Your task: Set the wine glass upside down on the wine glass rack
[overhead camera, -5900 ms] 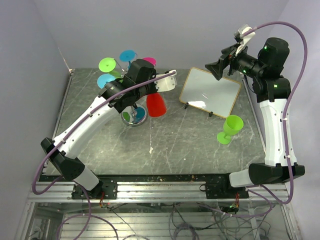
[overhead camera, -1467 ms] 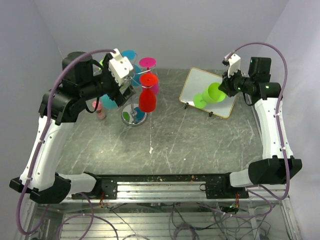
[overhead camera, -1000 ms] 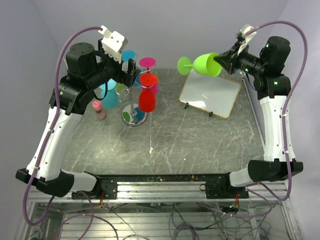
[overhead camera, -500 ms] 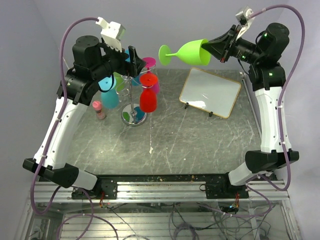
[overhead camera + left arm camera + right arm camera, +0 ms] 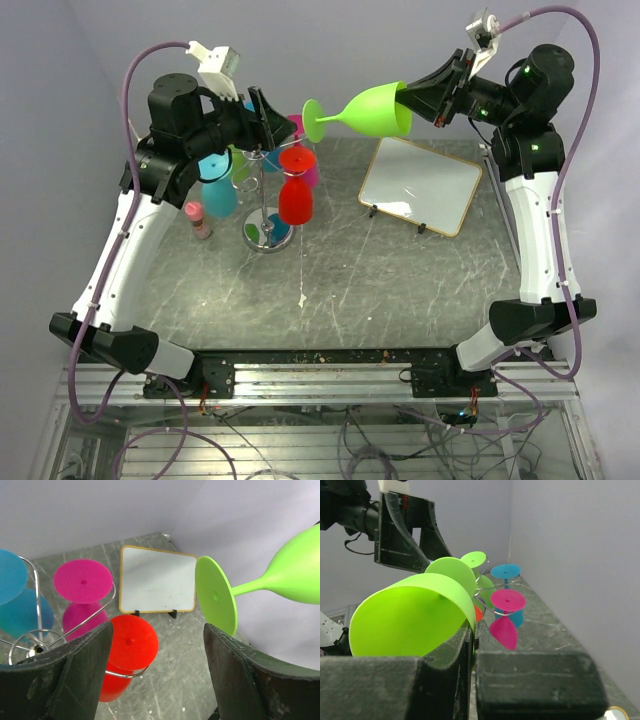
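My right gripper [image 5: 408, 100] is shut on the rim of a lime green wine glass [image 5: 372, 108], held on its side high above the table with its foot pointing left. In the right wrist view the pads [image 5: 465, 650] pinch the bowl wall of the glass [image 5: 415, 617]. My left gripper [image 5: 270, 120] is open and raised, facing the foot from just to its left. In the left wrist view the foot [image 5: 216, 600] hangs beyond my right finger [image 5: 240, 675], untouched. The silver wire rack [image 5: 262, 243] stands below, carrying upside-down red [image 5: 294, 195], pink and blue glasses.
A framed whiteboard [image 5: 420, 183] leans on small feet at the back right. A small pink bottle [image 5: 197, 218] stands left of the rack. Grey walls close in at the back and on both sides.
The right arm has carried the green glass up and leftward, foot first, toward the left gripper. The left gripper rose, turned to face it, and its jaws opened wide.
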Controlling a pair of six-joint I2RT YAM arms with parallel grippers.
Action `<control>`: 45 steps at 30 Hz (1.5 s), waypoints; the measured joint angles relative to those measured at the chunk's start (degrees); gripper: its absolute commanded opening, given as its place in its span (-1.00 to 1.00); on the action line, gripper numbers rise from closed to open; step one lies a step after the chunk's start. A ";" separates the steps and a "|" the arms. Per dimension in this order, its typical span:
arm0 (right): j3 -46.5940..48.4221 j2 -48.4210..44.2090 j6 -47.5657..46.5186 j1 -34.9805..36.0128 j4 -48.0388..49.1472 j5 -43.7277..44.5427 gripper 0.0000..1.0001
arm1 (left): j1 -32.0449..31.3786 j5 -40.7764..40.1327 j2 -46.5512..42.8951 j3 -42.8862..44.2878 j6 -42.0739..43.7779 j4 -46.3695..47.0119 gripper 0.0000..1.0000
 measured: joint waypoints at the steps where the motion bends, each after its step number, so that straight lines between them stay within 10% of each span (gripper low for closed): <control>1: 0.00 0.00 0.33 0.04 0.33 -0.42 -1.00 | 0.02 0.48 0.17 -0.20 -0.68 0.11 0.66; 16: -0.44 0.24 -4.90 3.98 -4.17 7.63 -1.00 | 0.20 4.87 0.57 -0.28 -3.87 2.36 0.64; 32: 0.13 1.66 -6.43 6.91 -5.55 9.33 -1.00 | 0.22 4.85 2.38 -0.28 -4.11 3.48 -0.10; 45: 0.26 1.79 -7.26 7.17 -5.62 9.33 -1.00 | -0.15 4.94 3.80 -0.28 -5.14 3.50 -0.34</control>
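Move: The lime wine glass lies on its side in the air, its rim still pinched by the right hand and its foot some 13 cm to the left and 3 cm back of that hand. The open left fingers wait about 19 cm left and 4 cm back of the right hand, slightly lower. From the left hand the foot is roughly 6 cm right, 1 cm ahead and 3 cm up; below it hang the red glass, 2 cm ahead, 3 right, 13 down, and the magenta glass, 9 ahead, 3 right, 12 down. The lime glass is carried foot first towards the left gripper, the right hand keeping its pinch on the rim as it goes about 3 cm left, a good 2 cm down and a little forward. The left hand eases some 2 cm right to meet it, then slightly forward and down, its fingers closing to about half open around the edge of the foot without clamping it. ##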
